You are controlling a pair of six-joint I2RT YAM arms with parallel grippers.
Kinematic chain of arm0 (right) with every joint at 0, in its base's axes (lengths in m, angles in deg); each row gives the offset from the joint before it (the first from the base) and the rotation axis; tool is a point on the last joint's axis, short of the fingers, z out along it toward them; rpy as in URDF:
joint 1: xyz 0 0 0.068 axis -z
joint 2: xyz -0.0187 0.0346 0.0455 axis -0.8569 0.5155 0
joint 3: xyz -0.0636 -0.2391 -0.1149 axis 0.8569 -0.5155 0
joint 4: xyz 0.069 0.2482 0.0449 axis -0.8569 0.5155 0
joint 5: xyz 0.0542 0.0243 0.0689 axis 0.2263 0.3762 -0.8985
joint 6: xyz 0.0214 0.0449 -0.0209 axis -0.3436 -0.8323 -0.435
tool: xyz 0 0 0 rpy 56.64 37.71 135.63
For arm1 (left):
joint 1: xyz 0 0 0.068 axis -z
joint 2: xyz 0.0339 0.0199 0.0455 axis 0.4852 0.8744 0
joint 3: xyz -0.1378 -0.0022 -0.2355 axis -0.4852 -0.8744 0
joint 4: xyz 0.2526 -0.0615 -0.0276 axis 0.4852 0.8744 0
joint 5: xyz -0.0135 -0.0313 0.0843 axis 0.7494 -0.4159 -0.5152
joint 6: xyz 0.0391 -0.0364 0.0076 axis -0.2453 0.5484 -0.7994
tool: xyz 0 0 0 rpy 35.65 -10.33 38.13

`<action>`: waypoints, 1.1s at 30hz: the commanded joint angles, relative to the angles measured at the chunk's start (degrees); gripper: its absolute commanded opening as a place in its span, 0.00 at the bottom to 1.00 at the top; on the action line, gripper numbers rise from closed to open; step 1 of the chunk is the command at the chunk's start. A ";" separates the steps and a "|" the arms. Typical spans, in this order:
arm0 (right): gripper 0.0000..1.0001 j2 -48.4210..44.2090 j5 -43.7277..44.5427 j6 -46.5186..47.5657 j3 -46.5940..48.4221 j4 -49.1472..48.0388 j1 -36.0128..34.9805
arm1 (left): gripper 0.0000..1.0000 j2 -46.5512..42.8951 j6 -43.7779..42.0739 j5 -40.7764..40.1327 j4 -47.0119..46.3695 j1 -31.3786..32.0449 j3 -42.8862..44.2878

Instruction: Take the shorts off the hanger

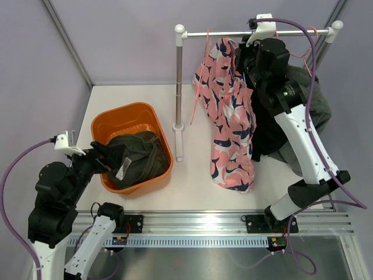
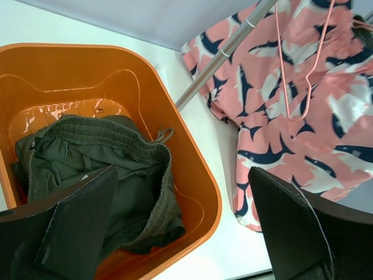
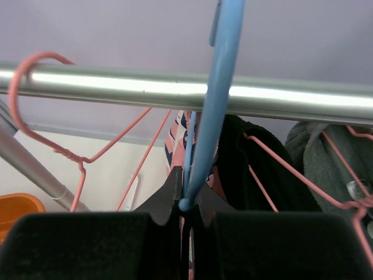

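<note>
Pink shark-print shorts [image 1: 230,111] hang from the rail [image 1: 256,33]; black shorts [image 1: 265,137] and grey shorts [image 1: 317,102] hang to their right, partly hidden by my right arm. My right gripper [image 3: 186,205] is up at the rail, shut on the hook of a blue hanger [image 3: 213,105]. The pink shorts [image 3: 176,140] show just below it. Dark olive shorts [image 1: 137,157] lie in the orange bin [image 1: 125,111]. My left gripper [image 2: 186,233] hovers open over the bin's left side with nothing between its fingers [image 2: 76,221].
An empty pink wire hanger [image 3: 35,111] hangs on the rail left of the blue one, and more pink hangers [image 3: 291,166] carry the black and grey shorts. The rack's upright post [image 1: 179,87] stands between bin and shorts. Purple walls enclose the table.
</note>
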 commanded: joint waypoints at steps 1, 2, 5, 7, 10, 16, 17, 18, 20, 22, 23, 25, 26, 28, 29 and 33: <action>0.00 -5.28 0.97 0.14 0.75 0.02 0.18 | 0.99 1.39 -2.52 4.09 -4.10 -0.16 -0.74; 0.00 -6.16 0.89 -0.20 0.58 0.91 0.18 | 0.99 1.56 -2.78 4.71 -4.28 -0.16 -1.00; 0.00 -8.96 -0.17 -4.24 -0.47 5.74 0.27 | 0.99 2.09 -3.92 7.43 -5.76 -0.16 -1.10; 0.00 -10.11 -1.13 -7.13 -0.57 11.62 0.18 | 0.99 2.44 -4.71 10.58 -6.56 -0.16 -0.83; 0.00 -13.01 -2.71 -11.09 -2.66 20.15 -0.17 | 0.99 3.14 -5.60 15.68 -7.97 -0.16 0.13; 0.00 -22.77 -1.94 -14.97 -10.92 29.74 -6.93 | 0.99 4.73 -5.42 22.71 -11.04 -0.16 -0.30; 0.00 -23.99 -1.23 -15.58 -11.64 30.79 -11.12 | 0.99 5.60 -5.25 23.51 -11.83 -0.16 -0.74; 0.00 -24.44 -0.70 -16.46 -12.34 32.72 -13.25 | 0.99 6.04 -4.90 24.39 -12.18 -0.16 -1.09; 0.00 -25.15 1.75 -18.48 -14.53 34.23 -19.82 | 0.99 6.83 -4.46 25.89 -13.41 -0.16 -2.15; 0.00 -25.59 3.07 -20.85 -18.21 34.58 -23.88 | 0.99 7.01 -3.76 26.42 -14.20 -0.16 -3.28; 0.00 -26.02 4.21 -21.99 -19.54 34.32 -25.64 | 0.99 7.10 -3.58 26.68 -14.73 -0.16 -3.64; 0.00 -26.20 6.15 -24.37 -21.83 32.74 -30.66 | 0.99 7.54 -2.96 27.56 -15.26 -0.16 -4.52; 0.00 -25.94 7.11 -25.25 -23.32 32.56 -32.06 | 0.98 7.72 -2.70 27.83 -15.79 -0.07 -5.83; 0.00 -25.68 9.31 -27.27 -24.38 31.95 -36.36 | 0.97 7.81 -2.17 28.09 -16.23 0.37 -7.68; 0.00 -25.50 10.02 -27.97 -24.91 31.77 -37.52 | 0.97 7.81 -1.91 28.18 -17.19 0.72 -8.73; 0.00 -24.10 12.83 -29.91 -25.53 29.67 -42.97 | 0.95 7.89 0.81 25.21 -21.67 6.59 -16.01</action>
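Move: The pink shorts, on the blue hanger in the right gripper, hang about 20 cm ahead of the empty left gripper, 37 to its right and 10 lower; the orange box lies 12 cm ahead of it and 28 below. From the right gripper, the left one is some 28 cm back, 40 left and 12 lower. The rail runs 5 cm ahead and 4 above; the empty pink hanger hangs level with it, 13 left, 6 lower. Keep the right gripper shut on the blue hanger; lift it a little farther, then draw it fast away from the rail, about 27 cm back, 15 down and finally left towards the left gripper, tipping the fingers down and turning counter-clockwise. Meanwhile bring the wide-open left gripper some 9 cm right towards the shorts, swinging it clockwise roughly 30 degrees and sinking at the end, still short of the cloth. ##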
